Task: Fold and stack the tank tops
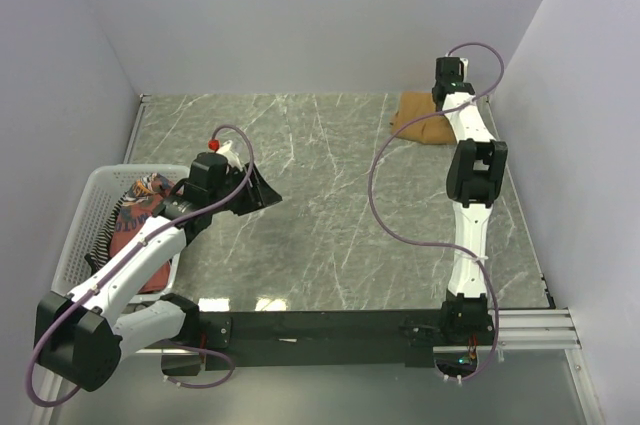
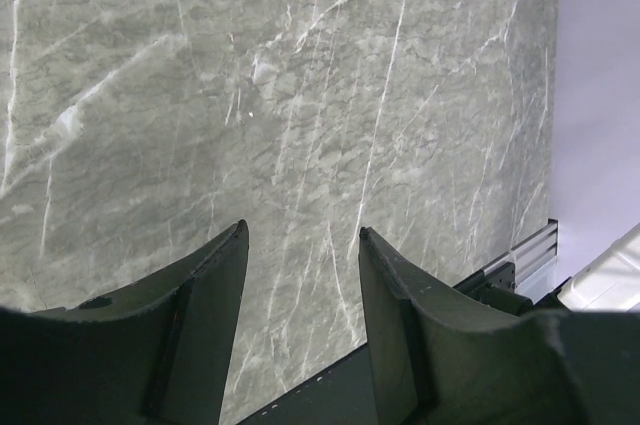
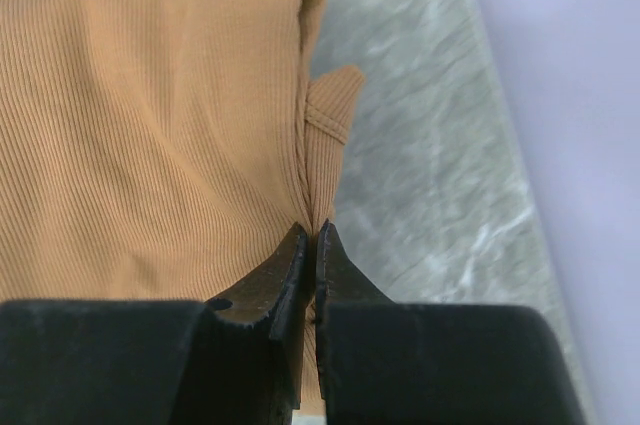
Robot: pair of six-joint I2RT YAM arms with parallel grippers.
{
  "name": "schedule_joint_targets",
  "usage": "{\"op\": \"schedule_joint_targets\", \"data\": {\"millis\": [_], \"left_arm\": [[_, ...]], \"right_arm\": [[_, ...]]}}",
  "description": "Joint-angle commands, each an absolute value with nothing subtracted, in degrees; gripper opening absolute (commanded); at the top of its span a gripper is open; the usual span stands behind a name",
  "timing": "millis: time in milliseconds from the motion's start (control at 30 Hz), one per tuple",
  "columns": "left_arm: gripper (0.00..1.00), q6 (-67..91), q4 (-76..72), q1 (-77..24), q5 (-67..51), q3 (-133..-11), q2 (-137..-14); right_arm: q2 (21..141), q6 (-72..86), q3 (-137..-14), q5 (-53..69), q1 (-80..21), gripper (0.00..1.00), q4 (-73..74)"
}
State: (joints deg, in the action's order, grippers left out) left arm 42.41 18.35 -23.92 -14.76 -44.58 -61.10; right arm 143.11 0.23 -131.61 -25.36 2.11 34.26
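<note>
The tan-brown tank top [image 1: 418, 118] lies folded at the far right of the table, and its ribbed cloth [image 3: 150, 125] fills the right wrist view. My right gripper [image 3: 312, 232] is shut on a fold at that top's edge, reaching over it from the near side [image 1: 441, 103]. A rust-red tank top [image 1: 138, 237] and a black-and-white striped one [image 1: 117, 217] lie crumpled in the white basket. My left gripper [image 2: 303, 232] hangs open over bare table just right of the basket [image 1: 262, 192], with nothing between its fingers.
The white mesh basket [image 1: 88, 207] stands at the left table edge. Walls close in the table at the back, left and right. The grey marble tabletop [image 1: 330, 195] lies between the arms.
</note>
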Motion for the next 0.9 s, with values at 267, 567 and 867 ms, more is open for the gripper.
{"op": "schedule_joint_targets", "data": {"millis": [267, 567, 867], "left_arm": [[0.53, 40.96, 15.73, -23.03, -17.14, -43.86, -60.38], [0.54, 41.05, 14.77, -22.59, -18.28, -43.68, -61.87], [0.55, 41.48, 14.41, -21.71, -17.75, -43.59, -61.44]], "right_arm": [[142.21, -7.21, -129.11, -33.31, 6.24, 0.00, 21.54], [142.12, -6.68, -130.34, -32.96, 8.79, 0.42, 20.30], [139.93, 1.56, -134.21, -32.25, 8.44, 0.86, 24.43]]}}
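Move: Near the far right corner of the table, the right gripper already holds the folded tank top by its right-hand edge. The middle of the tank top lies about 11 cm to its left, 6 cm back and some 5 cm lower. The corner itself is roughly 11 cm to its right, 2 cm farther out and 7 cm down. From the left gripper that corner is about 73 cm right, 37 cm ahead and 16 cm below. Drawing the pinched tank top to the right over the table, the right hand travels about 10 cm towards the far right corner, easing up some 2.5 cm and turning about 10 degrees clockwise. Over the latter half, as the sideways travel dies out, its fingers spread from shut to nearly wide open and let go of the edge. ##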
